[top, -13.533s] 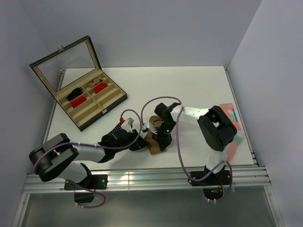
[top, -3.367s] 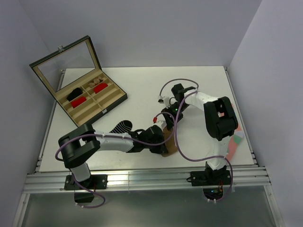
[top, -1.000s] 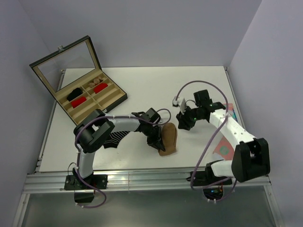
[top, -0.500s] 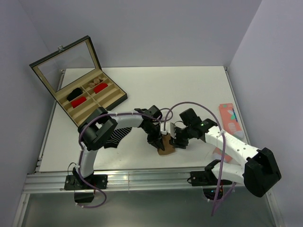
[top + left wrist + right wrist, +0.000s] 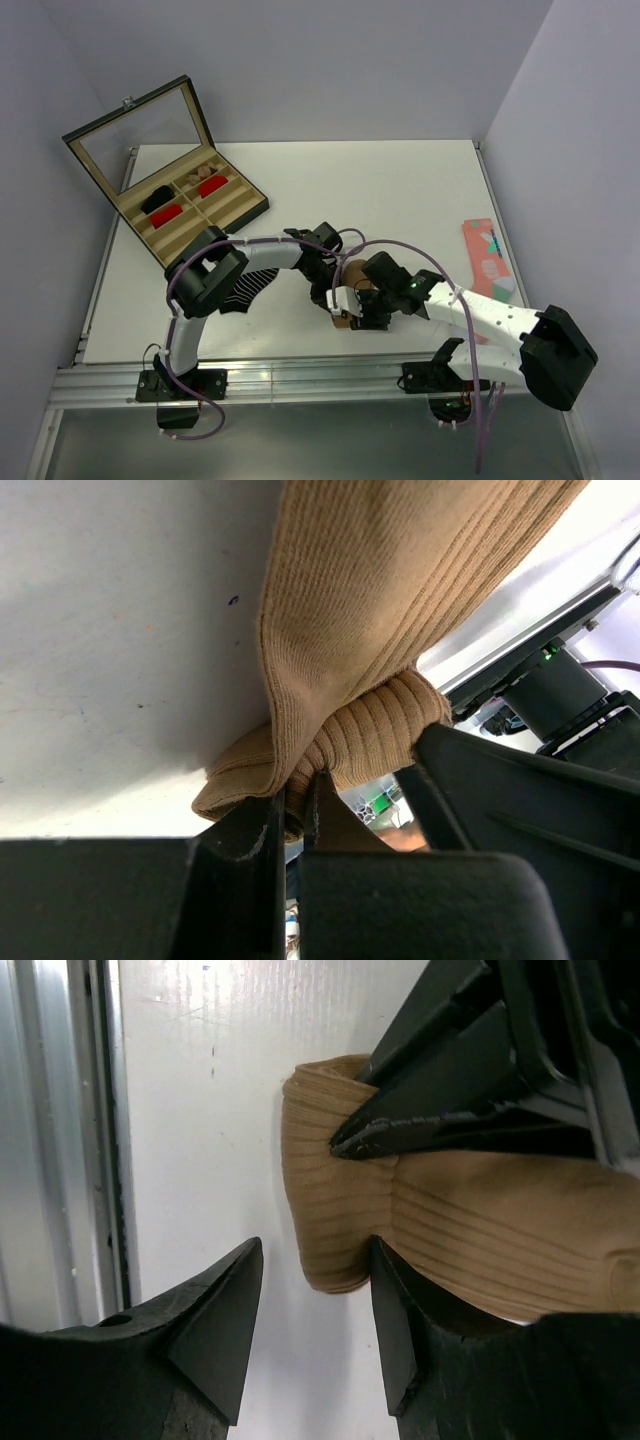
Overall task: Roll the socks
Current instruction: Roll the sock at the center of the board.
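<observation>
The tan-brown sock (image 5: 400, 610) lies on the white table near its front edge, one end folded over. My left gripper (image 5: 297, 802) is shut on that folded, ribbed end. In the right wrist view the tan sock (image 5: 480, 1220) has its rounded end between the fingers of my open right gripper (image 5: 315, 1252), whose right finger touches the fabric; the left gripper's fingers (image 5: 450, 1110) pinch it just above. From the top, the left gripper (image 5: 335, 298) and right gripper (image 5: 354, 310) meet at the tan sock (image 5: 357, 272). The black striped sock (image 5: 243, 290) lies partly under the left arm.
A coral-pink patterned sock (image 5: 485, 262) lies by the table's right edge. An open divided box (image 5: 245, 208) with red and black bundles stands at the back left. The metal rail (image 5: 60, 1140) of the table's front edge runs close to the right gripper.
My right arm has swung in from the right to the tan sock's near end, its jaws now closing. The left gripper has stayed shut on the sock, which has bunched up shorter.
</observation>
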Motion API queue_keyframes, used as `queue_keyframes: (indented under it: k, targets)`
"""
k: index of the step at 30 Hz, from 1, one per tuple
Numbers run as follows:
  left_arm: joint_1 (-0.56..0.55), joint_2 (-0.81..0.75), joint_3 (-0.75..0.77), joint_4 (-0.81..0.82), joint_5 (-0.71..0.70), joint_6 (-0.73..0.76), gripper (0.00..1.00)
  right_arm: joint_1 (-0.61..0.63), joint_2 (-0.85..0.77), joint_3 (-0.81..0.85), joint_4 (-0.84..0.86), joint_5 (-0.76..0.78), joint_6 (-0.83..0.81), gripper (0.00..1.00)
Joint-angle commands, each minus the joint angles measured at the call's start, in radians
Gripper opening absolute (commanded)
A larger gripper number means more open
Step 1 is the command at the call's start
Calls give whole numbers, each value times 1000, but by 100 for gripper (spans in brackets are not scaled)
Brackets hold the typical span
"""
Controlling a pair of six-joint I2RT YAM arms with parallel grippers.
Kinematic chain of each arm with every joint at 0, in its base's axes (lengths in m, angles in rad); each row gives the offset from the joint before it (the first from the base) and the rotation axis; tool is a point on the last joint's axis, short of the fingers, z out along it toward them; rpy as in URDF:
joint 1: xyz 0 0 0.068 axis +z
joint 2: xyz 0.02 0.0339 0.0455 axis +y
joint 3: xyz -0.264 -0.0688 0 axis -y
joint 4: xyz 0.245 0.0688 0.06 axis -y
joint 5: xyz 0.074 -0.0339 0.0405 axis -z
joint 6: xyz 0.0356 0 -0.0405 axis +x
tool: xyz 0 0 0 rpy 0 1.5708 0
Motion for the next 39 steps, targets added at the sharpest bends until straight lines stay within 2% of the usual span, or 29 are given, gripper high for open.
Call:
queue_keyframes:
  k: [1, 17, 21, 23, 25, 27, 30, 39]
  targets:
    - [11, 44, -20, -54, -136, 38, 0, 54, -23, -26, 109, 57, 34, 54]
    - [11, 25, -47, -5, -112, 15, 0, 142, 58, -75, 193, 167, 54, 51]
    - [11, 19, -60, 27, -101, -3, 0, 142, 52, -104, 209, 197, 62, 36]
    - [11, 2, -81, 75, -92, -31, 4, 142, 43, -118, 221, 210, 65, 31]
    - [11, -15, -96, 102, -92, -61, 13, 142, 40, -139, 233, 213, 67, 26]
    - [11, -47, -104, 152, -98, -81, 21, 142, 36, -158, 238, 216, 64, 23]
    - [17, -94, -116, 217, -113, -118, 29, 140, 35, -162, 238, 218, 62, 20]
    - [89, -200, -130, 256, -176, -123, 33, 140, 58, -143, 218, 213, 54, 18]
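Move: The brown sock's roll lies between the hands: its middle is about 3 cm left of the right hand, 1 cm ahead and 2 cm below, while the left hand already pinches it, with the middle some 2 cm to that hand's right and 1 cm back. From the right hand the sock's flat part lies about 8 cm straight ahead and 3 cm lower, and the striped sock some 25 cm left and 4 cm ahead. Down, forward and to its left, about 3 cm in all, the right hand eases its open fingers over the near right end of the brown roll, tipping some 10 degrees, and closes to squeeze it. The left keeps its pinch until the right has hold, then opens, comes free and draws off forward about 3 cm, rising slightly and turning counter-clockwise. ##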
